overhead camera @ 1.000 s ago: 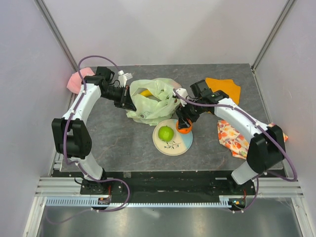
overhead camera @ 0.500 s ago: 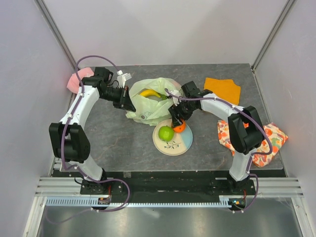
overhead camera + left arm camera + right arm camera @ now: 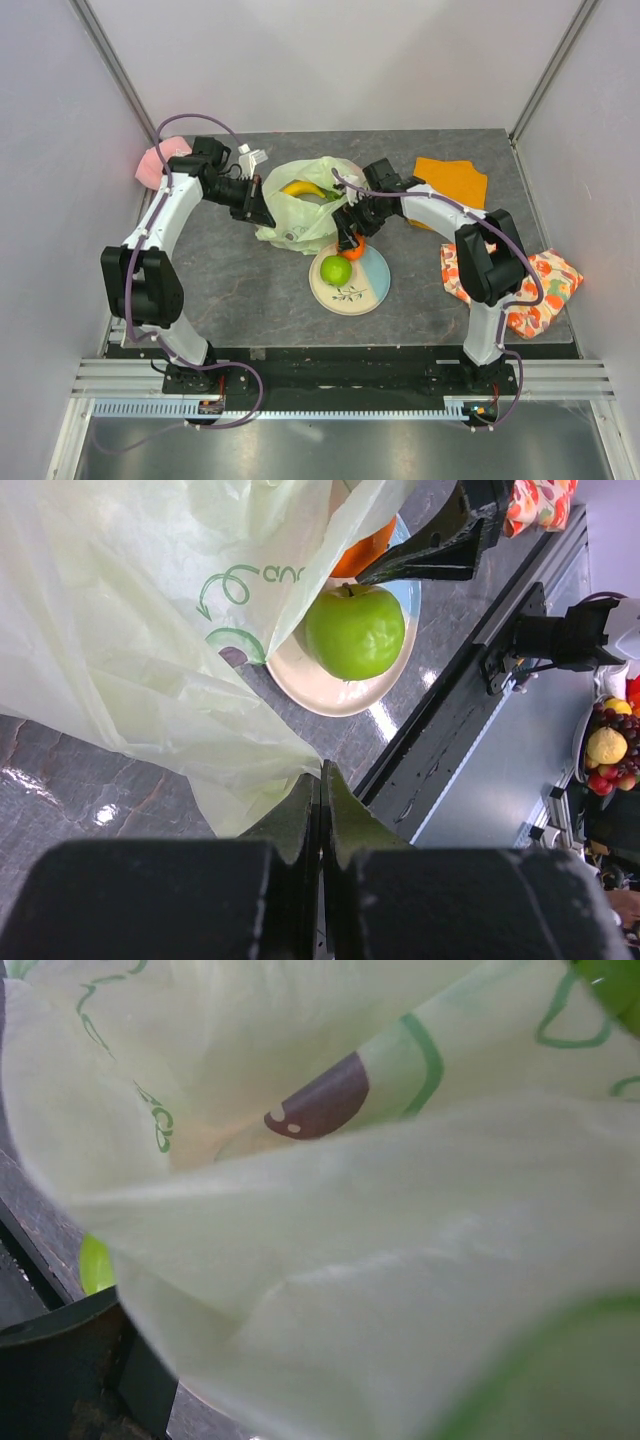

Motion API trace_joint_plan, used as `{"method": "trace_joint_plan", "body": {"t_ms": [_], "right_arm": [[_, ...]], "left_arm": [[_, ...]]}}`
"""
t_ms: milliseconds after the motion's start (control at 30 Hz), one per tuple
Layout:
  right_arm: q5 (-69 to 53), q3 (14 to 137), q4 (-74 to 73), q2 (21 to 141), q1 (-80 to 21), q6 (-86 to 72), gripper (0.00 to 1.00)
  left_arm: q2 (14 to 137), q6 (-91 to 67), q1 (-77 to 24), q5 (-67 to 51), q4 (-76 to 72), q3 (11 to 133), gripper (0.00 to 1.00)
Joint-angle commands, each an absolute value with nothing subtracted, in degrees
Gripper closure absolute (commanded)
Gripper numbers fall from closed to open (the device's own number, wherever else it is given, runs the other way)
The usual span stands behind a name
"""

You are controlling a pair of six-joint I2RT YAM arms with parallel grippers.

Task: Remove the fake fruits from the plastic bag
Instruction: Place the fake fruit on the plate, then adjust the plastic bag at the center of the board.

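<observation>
The pale yellow-green plastic bag (image 3: 300, 215) lies at mid-table with a yellow banana (image 3: 305, 189) showing in its mouth. My left gripper (image 3: 262, 210) is shut on the bag's left edge; in the left wrist view its jaws (image 3: 321, 780) pinch the film (image 3: 150, 610). A green apple (image 3: 336, 269) (image 3: 355, 630) sits on the round plate (image 3: 365, 292) (image 3: 310, 680). An orange (image 3: 357, 251) (image 3: 375, 540) rests at the plate's far rim against the bag. My right gripper (image 3: 348, 238) hovers open just over the orange. Bag film (image 3: 350, 1210) fills the right wrist view and hides one of its fingers.
A pink cap (image 3: 155, 163) lies at the far left corner. An orange cloth (image 3: 452, 180) is at the back right, and a fruit-patterned cloth (image 3: 510, 290) at the right edge under the right arm's elbow. Cage posts and walls enclose the table.
My right gripper carried the orange from the plate's right side to its far rim by the bag, and its jaws have widened. The left gripper has kept its hold on the bag.
</observation>
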State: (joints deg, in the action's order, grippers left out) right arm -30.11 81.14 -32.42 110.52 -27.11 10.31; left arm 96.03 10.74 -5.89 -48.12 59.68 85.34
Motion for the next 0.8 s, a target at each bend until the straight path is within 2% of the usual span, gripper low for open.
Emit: {"method": "trace_joint_plan", "body": {"t_ms": [0,200,333,433,467,567,767], "right_arm": [[-30.06,88.4,-40.03,104.42,-24.79,11.59,0.02],[-31.46,108.52,-52.28,101.51,-22.5,18.98,0.02],[-36.21,113.21,-46.17,103.7,-22.85,13.73,0.02],[-36.47,113.81,-38.24,107.74,-24.6,9.41,0.14],[-36.3,114.69,-36.93,110.8,-26.09,9.4,0.23],[-35.95,118.73,-35.51,117.05,-29.34,8.79,0.34],[-29.56,125.85,-33.66,129.19,-32.26,3.17,0.44]], "left_arm": [[96.85,10.37,-6.24,-49.66,59.24,87.63,0.98],[97.38,10.11,-6.5,-50.71,59.15,88.33,0.98],[96.86,9.93,-6.94,-51.24,59.24,87.54,0.98],[96.16,9.84,-7.03,-51.5,59.24,86.92,0.98],[95.89,9.93,-7.03,-51.94,59.24,87.01,0.98],[95.1,10.02,-7.03,-52.38,59.24,87.1,0.98],[93.52,10.28,-7.12,-52.3,59.5,86.4,0.98]]}}
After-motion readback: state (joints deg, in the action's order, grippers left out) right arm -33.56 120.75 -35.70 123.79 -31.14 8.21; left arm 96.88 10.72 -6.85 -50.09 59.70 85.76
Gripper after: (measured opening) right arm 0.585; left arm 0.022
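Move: Inside the open plastic bag lies the banana, about 12 cm ahead of the right hand, 10 cm to its left and slightly below. The released orange sits between that hand's fingers on the plate, while the green apple is roughly 6 cm back and 3 cm left; a green fruit shows in the bag, some 9 cm ahead and 4 cm left. From the left hand, the banana is about 13 cm ahead, 8 cm right and 13 cm below. Lifting clear of the orange with fingers already spread, the right hand rises about 25 cm while going forward, then swings left over the plastic bag's opening and sinks some 11 cm above the banana. Its fingertips tip up by nearly 30 degrees and partly back, and the fingers narrow to a little over half open. The left hand keeps its pinch on the bag's edge. ##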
